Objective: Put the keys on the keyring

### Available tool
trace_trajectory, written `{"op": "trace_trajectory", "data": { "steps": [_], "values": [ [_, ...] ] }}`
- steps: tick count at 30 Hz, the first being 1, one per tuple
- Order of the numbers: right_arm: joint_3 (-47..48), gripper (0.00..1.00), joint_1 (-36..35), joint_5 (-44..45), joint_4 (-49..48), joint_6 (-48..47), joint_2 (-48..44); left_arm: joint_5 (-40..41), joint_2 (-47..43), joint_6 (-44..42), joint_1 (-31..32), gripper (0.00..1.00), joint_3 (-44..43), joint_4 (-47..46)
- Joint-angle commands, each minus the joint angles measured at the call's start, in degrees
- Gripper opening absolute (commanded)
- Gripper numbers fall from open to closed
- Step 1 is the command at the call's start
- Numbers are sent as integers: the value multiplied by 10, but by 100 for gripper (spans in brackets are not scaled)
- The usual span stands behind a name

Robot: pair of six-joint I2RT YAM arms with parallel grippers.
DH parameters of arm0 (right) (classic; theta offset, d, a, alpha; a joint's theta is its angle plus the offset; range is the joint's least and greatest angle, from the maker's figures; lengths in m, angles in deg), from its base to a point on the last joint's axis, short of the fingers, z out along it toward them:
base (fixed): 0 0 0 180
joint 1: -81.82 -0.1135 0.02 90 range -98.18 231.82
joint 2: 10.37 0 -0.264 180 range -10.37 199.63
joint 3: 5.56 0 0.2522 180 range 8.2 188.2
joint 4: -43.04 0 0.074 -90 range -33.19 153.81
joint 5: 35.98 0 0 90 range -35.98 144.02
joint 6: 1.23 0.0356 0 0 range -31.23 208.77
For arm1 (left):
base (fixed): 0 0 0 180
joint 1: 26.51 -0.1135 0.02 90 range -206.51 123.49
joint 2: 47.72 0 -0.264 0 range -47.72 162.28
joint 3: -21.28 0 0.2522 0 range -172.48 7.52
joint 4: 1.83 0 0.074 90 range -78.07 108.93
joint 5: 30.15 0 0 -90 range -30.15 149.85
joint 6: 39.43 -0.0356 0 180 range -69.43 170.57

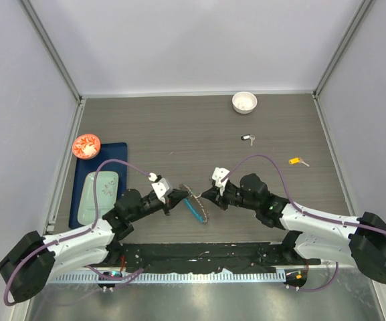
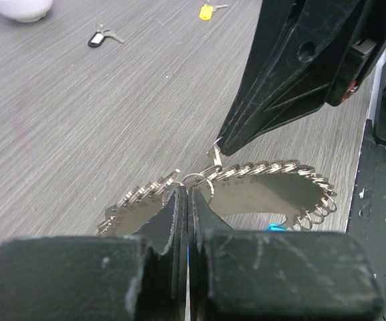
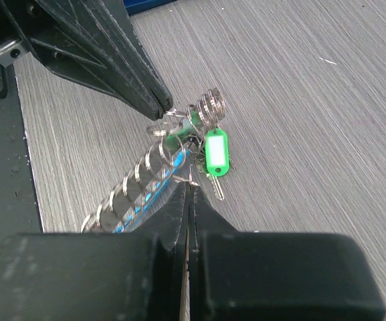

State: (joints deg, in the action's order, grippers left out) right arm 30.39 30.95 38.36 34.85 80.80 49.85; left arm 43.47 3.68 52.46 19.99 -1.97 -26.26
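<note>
The keyring (image 1: 197, 206), a flat silver plate edged with small rings with a blue segment, hangs between my two grippers just above the table. My left gripper (image 2: 188, 190) is shut on one small ring at its edge. My right gripper (image 3: 191, 184) is shut on a thin metal loop of the keyring (image 3: 146, 177) from the other side. A key with a green tag (image 3: 216, 151) hangs on the ring. A black-tagged key (image 1: 247, 138) and a yellow-tagged key (image 1: 296, 161) lie loose on the table farther back.
A white bowl (image 1: 244, 101) stands at the back. At the left lies a blue tray (image 1: 112, 157) holding a pale green pad, with a red round object (image 1: 85, 145) at its far corner. Grey walls close in three sides of the table.
</note>
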Motion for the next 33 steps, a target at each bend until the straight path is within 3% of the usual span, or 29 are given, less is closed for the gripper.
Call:
{"op": "trace_trajectory", "data": {
  "steps": [1, 9, 20, 25, 27, 29, 31, 33],
  "values": [
    [7, 1, 1, 18, -25, 12, -9, 59, 6, 47, 2, 0, 26, -100],
    [0, 1, 1, 89, -6, 20, -39, 76, 123, 49, 3, 0, -13, -222],
    [-17, 1, 1, 322, 46, 58, -112, 65, 442, 54, 2, 0, -159, -402],
    [-26, 1, 1, 382, 68, 70, -141, 86, 500, 78, 2, 2, -184, -443],
    [-29, 1, 1, 403, 73, 72, -151, 99, 479, 99, 2, 9, -178, -434],
    [-33, 1, 1, 417, 73, 74, -157, 110, 449, 122, 2, 29, -180, -360],
    [-35, 1, 1, 434, 72, 75, -158, 125, 398, 154, 3, 43, -191, -218],
    [-37, 1, 1, 443, 68, 77, -158, 147, 366, 186, 10, 47, -209, -120]
  ]
}}
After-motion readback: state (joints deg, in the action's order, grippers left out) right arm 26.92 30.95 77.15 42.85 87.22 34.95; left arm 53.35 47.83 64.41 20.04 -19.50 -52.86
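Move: The left hand already grips the upper edge of the hanging keyring, its middle some 5 cm back, 3 cm right and 5 below; the bare table spot for it lies about 2 cm back, 6 right and 9 below. From the right hand, which already pinches a loose key, the keyring's middle is 5 cm back, 2 left and 4 below, and the black-tagged key about 24 cm ahead, 18 right and 8 below. Left hand carries the keyring about 12 cm forward-right, sinking, and opens; right hand retreats rightwards, keeping its key. ##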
